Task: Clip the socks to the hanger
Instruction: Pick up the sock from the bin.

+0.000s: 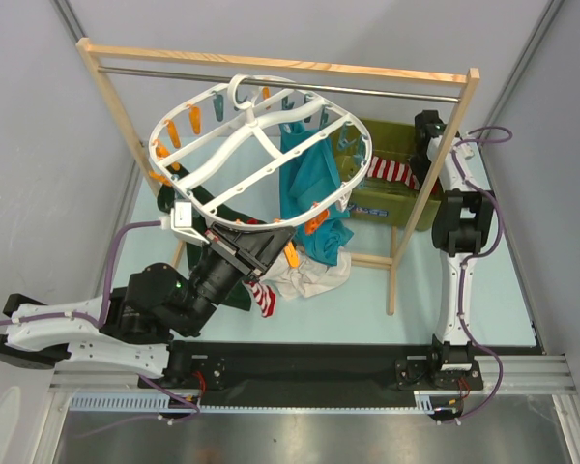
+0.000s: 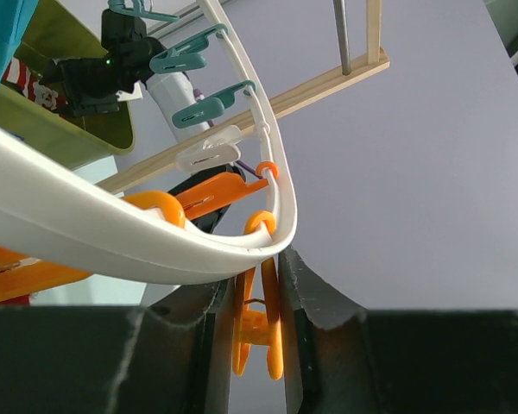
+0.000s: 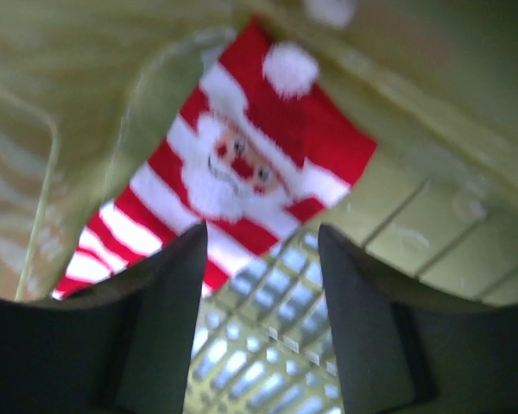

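The round white hanger (image 1: 234, 155) hangs from the rod, with orange and teal clips round its rim. My left gripper (image 2: 252, 269) is shut on an orange clip (image 2: 261, 321) just under the white rim (image 2: 104, 237); the top view shows it at the hanger's near edge (image 1: 280, 244). A red-and-white striped sock with a Santa face (image 3: 242, 164) lies in the green basket (image 3: 432, 233). My right gripper (image 3: 263, 250) hovers open just above the sock, touching nothing. The top view shows that sock (image 1: 391, 172) and a second striped sock (image 1: 261, 296) beside my left arm.
A wooden rack with a metal rod (image 1: 271, 77) spans the back; its right post (image 1: 435, 184) stands beside my right arm. A teal garment (image 1: 304, 179) hangs from the hanger. A white cloth (image 1: 309, 278) lies on the table below it. The green basket (image 1: 391, 205) sits behind the rack's foot.
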{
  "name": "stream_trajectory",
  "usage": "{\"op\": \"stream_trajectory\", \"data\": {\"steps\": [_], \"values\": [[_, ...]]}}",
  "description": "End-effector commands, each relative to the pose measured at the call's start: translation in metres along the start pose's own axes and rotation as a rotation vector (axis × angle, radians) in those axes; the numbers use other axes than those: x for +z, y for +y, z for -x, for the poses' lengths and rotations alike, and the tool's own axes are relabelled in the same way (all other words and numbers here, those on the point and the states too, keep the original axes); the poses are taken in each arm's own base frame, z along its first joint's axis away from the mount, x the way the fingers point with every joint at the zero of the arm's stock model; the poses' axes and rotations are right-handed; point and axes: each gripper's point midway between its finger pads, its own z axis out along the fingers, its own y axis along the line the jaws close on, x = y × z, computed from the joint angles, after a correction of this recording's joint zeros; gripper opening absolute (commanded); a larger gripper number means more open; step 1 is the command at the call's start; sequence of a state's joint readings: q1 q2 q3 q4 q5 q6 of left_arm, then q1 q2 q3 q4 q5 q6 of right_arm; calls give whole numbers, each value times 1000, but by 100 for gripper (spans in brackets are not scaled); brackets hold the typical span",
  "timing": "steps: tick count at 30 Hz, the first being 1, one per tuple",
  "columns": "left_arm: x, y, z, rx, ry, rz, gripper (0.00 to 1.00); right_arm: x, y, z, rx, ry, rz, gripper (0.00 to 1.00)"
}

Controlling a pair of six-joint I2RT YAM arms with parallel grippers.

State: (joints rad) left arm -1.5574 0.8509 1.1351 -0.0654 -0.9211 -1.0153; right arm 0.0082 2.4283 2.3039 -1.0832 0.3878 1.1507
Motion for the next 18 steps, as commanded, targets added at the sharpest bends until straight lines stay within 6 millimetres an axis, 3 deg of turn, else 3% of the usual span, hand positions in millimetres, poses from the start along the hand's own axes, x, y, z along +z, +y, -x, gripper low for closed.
{"op": "stream_trajectory", "data": {"steps": [1, 4, 8, 9, 10, 12, 18], "values": [[2, 8, 1, 7, -17, 27, 0, 17, -2, -12, -17, 18, -22, 57], [2, 7, 0, 4, -19, 27, 0, 22, -2, -17, -30, 27, -22, 51], [3, 7, 1, 8, -24, 30, 0, 19, 4, -12, -45, 3, 12, 25], [3, 8, 0, 7, -24, 31, 0, 15, 4, -9, -40, 2, 25, 12], [4, 9, 0, 11, -24, 33, 0, 12, 7, -9, -33, 8, 39, 6], [4, 7, 0, 6, -24, 30, 0, -1, 15, 1, -18, -5, 77, 0], [5, 6, -1, 13, -27, 29, 0, -48, 41, 36, -29, -81, 214, 0]]}}
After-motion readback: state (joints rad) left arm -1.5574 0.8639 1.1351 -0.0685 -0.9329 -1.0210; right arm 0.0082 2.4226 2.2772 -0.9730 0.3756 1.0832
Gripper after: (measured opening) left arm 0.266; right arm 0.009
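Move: The Santa sock lies almost flat on the bin floor, just under the right hand's open fingers: its middle is some 5 cm to the left, about level fore and aft and 2 cm below, with the face end nearest the fingers. The bin's right wall stands roughly 7 cm to the right of this hand, about level fore and aft. From the left hand, at the hanger's orange clip, the sock is about 40 cm ahead, 33 cm to the right and 38 cm below. Low in the bin, the right hand slides about 2 cm forward across the face end of the sock, dipping roughly 1 cm while its fingers close from a little over half open to fully shut on the cloth's near edge. With the fingers shut it starts back up by about 1 cm, still easing forward and tipping its fingertips forward some 5 degrees, while the left hand keeps its grip on the orange clip at the hanger's rim. ##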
